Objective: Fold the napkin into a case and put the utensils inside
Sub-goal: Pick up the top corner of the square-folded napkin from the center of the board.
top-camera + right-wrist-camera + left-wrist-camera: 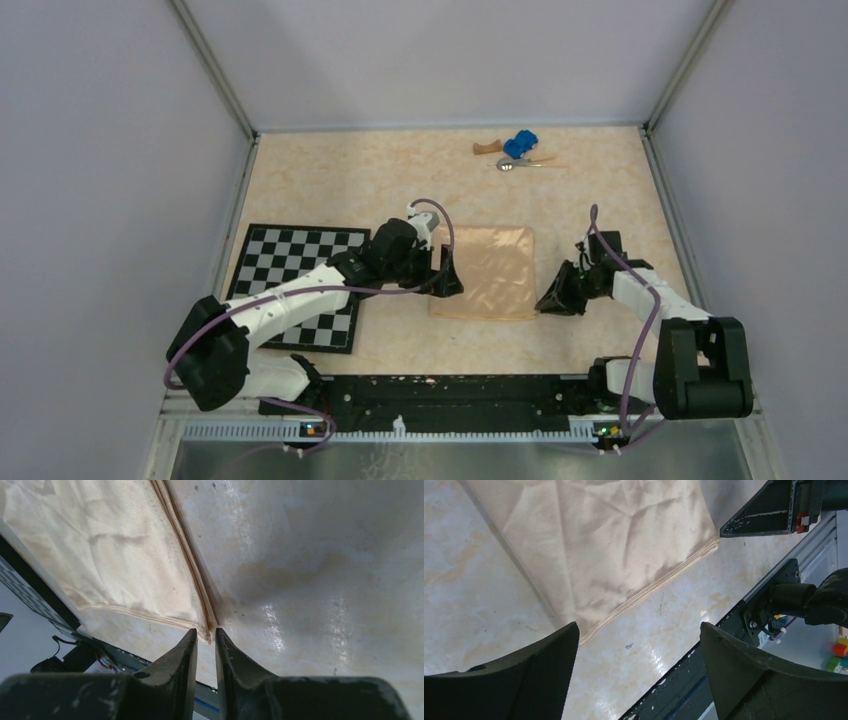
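The peach-orange napkin (483,272) lies flat on the table, folded into a layered, roughly square pad. My left gripper (450,278) hovers at its left near corner, jaws wide open with nothing between them; the left wrist view shows the napkin (614,545) just ahead of that gripper (639,627). My right gripper (550,300) is low at the right near corner. In the right wrist view the napkin (115,555) ends right at this gripper (205,630), whose jaws leave a narrow slit astride the corner's hem. A silver spoon (510,164), one of the utensils, lies at the far side.
A blue bunched item (520,144) and a brown wooden block (487,148) sit beside the spoon at the back. The checkerboard mat (300,285) lies left of the napkin, under my left arm. Grey walls close in the table on three sides.
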You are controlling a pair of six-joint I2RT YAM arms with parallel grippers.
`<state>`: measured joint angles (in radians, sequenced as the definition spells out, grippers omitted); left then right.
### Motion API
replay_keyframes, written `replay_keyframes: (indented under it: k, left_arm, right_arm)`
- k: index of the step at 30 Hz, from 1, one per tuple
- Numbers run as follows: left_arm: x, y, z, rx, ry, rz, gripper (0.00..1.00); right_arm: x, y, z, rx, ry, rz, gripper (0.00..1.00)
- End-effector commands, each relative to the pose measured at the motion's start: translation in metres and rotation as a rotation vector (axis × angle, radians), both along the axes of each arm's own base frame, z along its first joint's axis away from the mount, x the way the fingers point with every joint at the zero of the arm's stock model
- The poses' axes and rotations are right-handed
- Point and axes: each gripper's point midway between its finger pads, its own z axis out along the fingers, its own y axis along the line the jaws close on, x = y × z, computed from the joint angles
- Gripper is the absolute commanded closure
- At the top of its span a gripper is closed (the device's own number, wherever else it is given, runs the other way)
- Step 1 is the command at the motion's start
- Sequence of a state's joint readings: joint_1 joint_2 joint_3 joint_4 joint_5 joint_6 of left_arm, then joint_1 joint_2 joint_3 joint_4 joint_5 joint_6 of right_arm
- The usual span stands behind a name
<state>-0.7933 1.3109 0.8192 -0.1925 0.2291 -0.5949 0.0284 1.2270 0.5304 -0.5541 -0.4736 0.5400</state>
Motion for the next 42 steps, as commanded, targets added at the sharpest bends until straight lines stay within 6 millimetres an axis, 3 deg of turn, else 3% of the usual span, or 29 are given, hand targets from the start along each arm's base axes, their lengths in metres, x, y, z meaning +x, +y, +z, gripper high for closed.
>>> replay_keyframes:
  k: [1,28,35,42]
  left_arm:
    - [0.003,0.003,0.007,-0.009,-0.035,0.011,0.06]
    - [0.001,0.004,0.006,-0.022,-0.027,0.017,0.06]
    - [0.002,0.010,-0.002,0.003,-0.018,0.034,0.06]
    - [0.000,0.025,-0.031,0.059,0.055,0.093,0.06]
  right_arm:
    - [0.007,0.004,0.001,0.028,-0.028,0.007,0.81]
    - [-0.004,0.015,-0.006,-0.001,0.009,0.067,0.78]
    - [-0.005,0.017,-0.004,0.011,0.006,0.075,0.86]
    - [0.003,0.020,0.011,0.028,-0.046,0.080,1.00]
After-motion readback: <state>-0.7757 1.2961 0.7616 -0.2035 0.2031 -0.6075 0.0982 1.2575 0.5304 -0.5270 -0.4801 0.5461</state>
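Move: The napkin's near right corner lies just under my right fingertips, about 2 cm to their left and 1 cm below, with the near left corner some 24 cm to the left at the same depth. The napkin's middle is about 11 cm ahead and 13 cm left. From my raised left hand, the near left corner sits roughly 6 cm back, 4 cm left and 11 cm down; the near right corner is 6 cm back and 19 cm right. My right hand, low at the napkin's near right corner, slides about 1.5 cm left onto its top layer, with a slight counter-clockwise turn, then stays there and shuts its nearly closed fingers to pinch the edge. My left hand stays wide open and hovers, easing some 2 cm down and nearly as far left towards the near left corner, mostly at the end. ##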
